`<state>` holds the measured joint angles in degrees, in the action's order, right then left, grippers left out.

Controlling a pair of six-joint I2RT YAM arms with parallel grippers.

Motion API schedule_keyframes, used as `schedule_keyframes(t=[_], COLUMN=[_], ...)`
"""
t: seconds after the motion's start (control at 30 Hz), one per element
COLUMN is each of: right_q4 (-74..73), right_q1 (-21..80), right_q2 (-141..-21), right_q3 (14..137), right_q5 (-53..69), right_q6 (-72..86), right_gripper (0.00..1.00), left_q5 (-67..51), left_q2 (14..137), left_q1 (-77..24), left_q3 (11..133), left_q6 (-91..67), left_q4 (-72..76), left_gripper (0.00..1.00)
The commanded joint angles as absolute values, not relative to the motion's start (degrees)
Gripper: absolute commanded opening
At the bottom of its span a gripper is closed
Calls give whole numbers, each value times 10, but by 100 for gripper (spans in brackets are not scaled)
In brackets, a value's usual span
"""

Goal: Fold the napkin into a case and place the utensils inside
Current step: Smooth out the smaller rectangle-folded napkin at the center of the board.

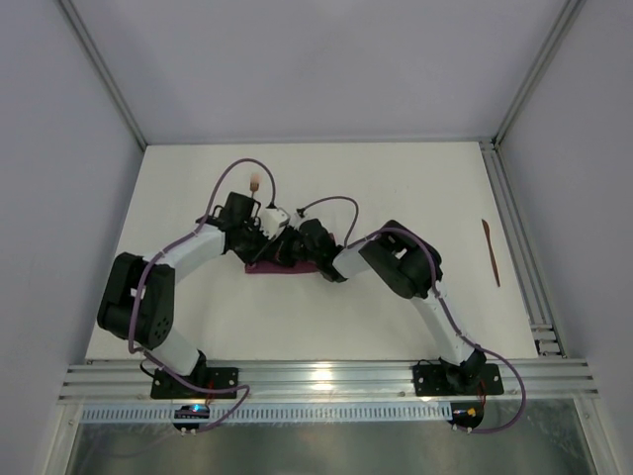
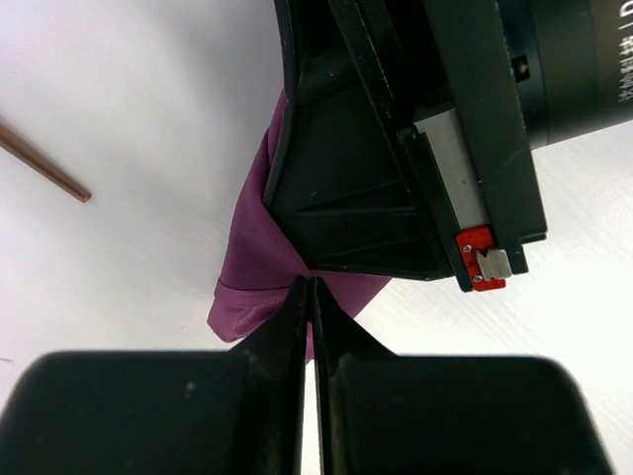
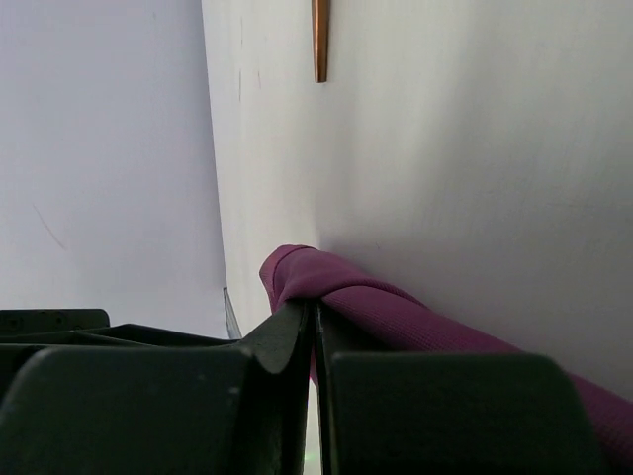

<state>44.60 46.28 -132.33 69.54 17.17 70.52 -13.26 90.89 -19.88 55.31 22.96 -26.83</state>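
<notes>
The napkin [image 1: 280, 268] lies as a narrow folded magenta strip at the table's middle, with both grippers meeting over it. My left gripper [image 1: 279, 240] is shut on the napkin [image 2: 252, 257], and cloth shows pinched between its fingertips [image 2: 313, 289]. My right gripper [image 1: 301, 249] is also shut on the napkin [image 3: 396, 309], gripping a rolled fold at its tips [image 3: 315, 311]. The fork [image 1: 256, 184] lies just beyond the left wrist. A second copper utensil [image 1: 492, 252] lies far right. A copper handle [image 2: 45, 163] shows in the left wrist view and the same copper handle [image 3: 320, 40] in the right wrist view.
The right gripper's black body [image 2: 396, 148] fills the space directly above my left fingers, very close. Metal rails [image 1: 519, 237] run along the table's right edge and the near edge. White walls enclose the table on the far side and the left.
</notes>
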Motion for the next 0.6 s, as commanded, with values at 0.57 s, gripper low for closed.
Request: schedule_keyframes(t=[0.57], right_q4=[397], right_q1=[407], right_q2=[-1170], right_q3=[608], right_q5=[163], right_q6=[620], right_gripper=[39], left_q5=[-129], left_q2=[1005], left_q1=[-208], left_q3=[542], left_q6=[215], left_q4=[-276], left_gripper=[0])
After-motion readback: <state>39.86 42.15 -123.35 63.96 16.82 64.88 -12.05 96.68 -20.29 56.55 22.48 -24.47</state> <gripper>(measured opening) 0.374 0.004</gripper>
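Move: The folded napkin lies under both my hands: its middle is about 8 cm to the right of my left hand, 2 cm ahead and some 3 cm below. From my right hand the middle is roughly 6 cm to the right, level fore and aft and 2 cm lower. My right fingertips are barely 2 cm to the right of my left ones, both at the napkin's left end. The fork lies about 16 cm straight ahead of my left hand, 3 cm below. I lower my left hand a good 2 cm, fingers still shut, onto the napkin's left end beside my right fingertips and keep it pressed there. Then my right hand, shut at first, opens its fingers about a third and comes free, drawing off to the right some 4 cm over the napkin while rising nearly 3 cm and easing a little forward. ##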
